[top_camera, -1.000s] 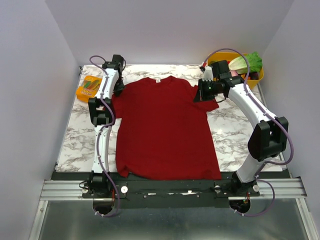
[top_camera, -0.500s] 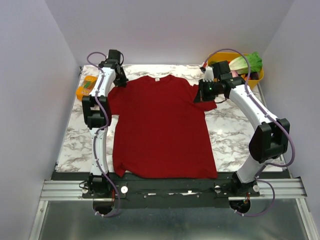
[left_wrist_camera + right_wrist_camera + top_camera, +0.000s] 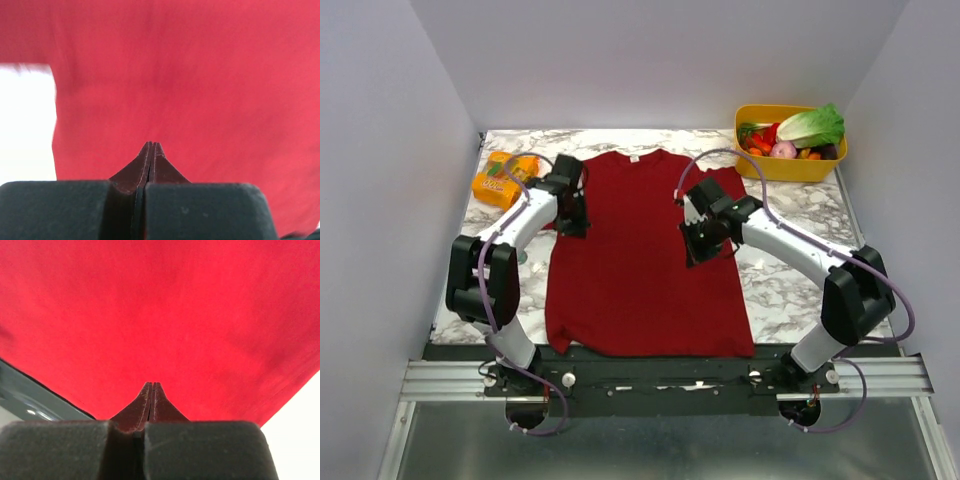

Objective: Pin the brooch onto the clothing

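The clothing, a dark red T-shirt [image 3: 640, 250], lies spread flat on the marble table [image 3: 790, 280], its white collar label [image 3: 634, 158] at the far end. It also fills the left wrist view [image 3: 190, 90] and the right wrist view [image 3: 165, 315]. My left gripper [image 3: 574, 218] hovers over the shirt's left chest, by the left sleeve. My right gripper [image 3: 702, 245] is over the right chest. Both are shut [image 3: 151, 145] [image 3: 151, 385] with nothing between the fingers. The brooch is out of view in every frame.
A yellow bin [image 3: 765, 163] of vegetables stands at the back right corner. An orange packet [image 3: 500, 176] lies at the back left. Bare marble shows left of the shirt [image 3: 25, 130]. The dark front rail [image 3: 660, 378] runs along the near edge.
Both arms have swung from the sleeves at the far end in over the shirt's chest. The shirt slid slightly left and now lies still. Both grippers stayed shut.
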Robot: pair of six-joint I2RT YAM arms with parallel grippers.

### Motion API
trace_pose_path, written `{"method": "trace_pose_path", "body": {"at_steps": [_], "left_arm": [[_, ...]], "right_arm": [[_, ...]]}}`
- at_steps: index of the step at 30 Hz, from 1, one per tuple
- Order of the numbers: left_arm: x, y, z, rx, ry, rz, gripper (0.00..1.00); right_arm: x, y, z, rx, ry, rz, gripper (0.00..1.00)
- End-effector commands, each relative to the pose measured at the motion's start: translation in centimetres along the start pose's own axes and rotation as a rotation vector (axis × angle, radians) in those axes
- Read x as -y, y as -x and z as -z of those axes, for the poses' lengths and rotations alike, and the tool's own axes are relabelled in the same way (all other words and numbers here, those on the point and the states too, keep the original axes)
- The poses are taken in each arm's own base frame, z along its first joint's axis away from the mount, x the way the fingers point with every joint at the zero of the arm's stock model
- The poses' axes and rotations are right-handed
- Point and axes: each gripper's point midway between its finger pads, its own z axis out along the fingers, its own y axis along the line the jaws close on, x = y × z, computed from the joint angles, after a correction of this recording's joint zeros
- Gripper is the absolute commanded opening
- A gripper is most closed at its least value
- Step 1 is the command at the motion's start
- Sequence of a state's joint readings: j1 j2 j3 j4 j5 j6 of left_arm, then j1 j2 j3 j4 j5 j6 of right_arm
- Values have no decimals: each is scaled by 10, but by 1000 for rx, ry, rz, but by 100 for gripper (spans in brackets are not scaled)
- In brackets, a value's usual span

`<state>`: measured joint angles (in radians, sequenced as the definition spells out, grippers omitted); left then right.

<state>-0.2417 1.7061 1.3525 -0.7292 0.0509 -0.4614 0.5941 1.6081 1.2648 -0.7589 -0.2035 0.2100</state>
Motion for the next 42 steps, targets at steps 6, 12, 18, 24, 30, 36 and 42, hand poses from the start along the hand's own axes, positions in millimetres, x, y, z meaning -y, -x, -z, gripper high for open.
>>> {"method": "trace_pose_path", "body": {"at_steps": [6, 12, 18, 24, 30, 36, 42], "left_arm": [[-40, -125, 10, -267, 128, -14, 0], [-60, -161, 12, -391, 251, -76, 0], [-82, -183, 8, -488, 393, -161, 0], [-87, -201, 3, -565, 456, -223, 0], [-85, -192, 3, -548, 484, -257, 0], [-50, -135, 16, -365, 385, -256, 2], [-15, -74, 41, -170, 175, -176, 31]], "right_arm": [[50, -105, -39, -320, -326, -42, 1], [62, -126, -41, -392, -389, -56, 1], [69, -139, -42, -444, -420, -59, 1], [75, -156, -39, -497, -438, -53, 1], [70, -164, -33, -519, -412, -63, 1], [57, -137, -20, -419, -366, -60, 1], [33, -67, 6, -180, -299, -39, 1]]}}
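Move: The clothing lies spread beneath both hands, about 10 cm below. Its middle is level with the left hand and some 17 cm to its right, and from the right hand about 8 cm ahead and 9 cm to the left. The brooch lies off the clothing's left side, roughly 14 cm to the left of the left hand and 2 cm nearer the base. The orange bag is about 19 cm ahead of the left hand and 19 cm to its left. Over the clothing's left side the left hand, shut, swings back some 18 cm towards the hem and sinks to about cloth height, its fingers tipping round towards the base. It then turns forward and up again as the fingers start to open. On the right half, the shut right hand sinks about 10 cm, going right and back towards the side edge, its fingers coming nearly vertical. It stays low there, then begins to lift. ##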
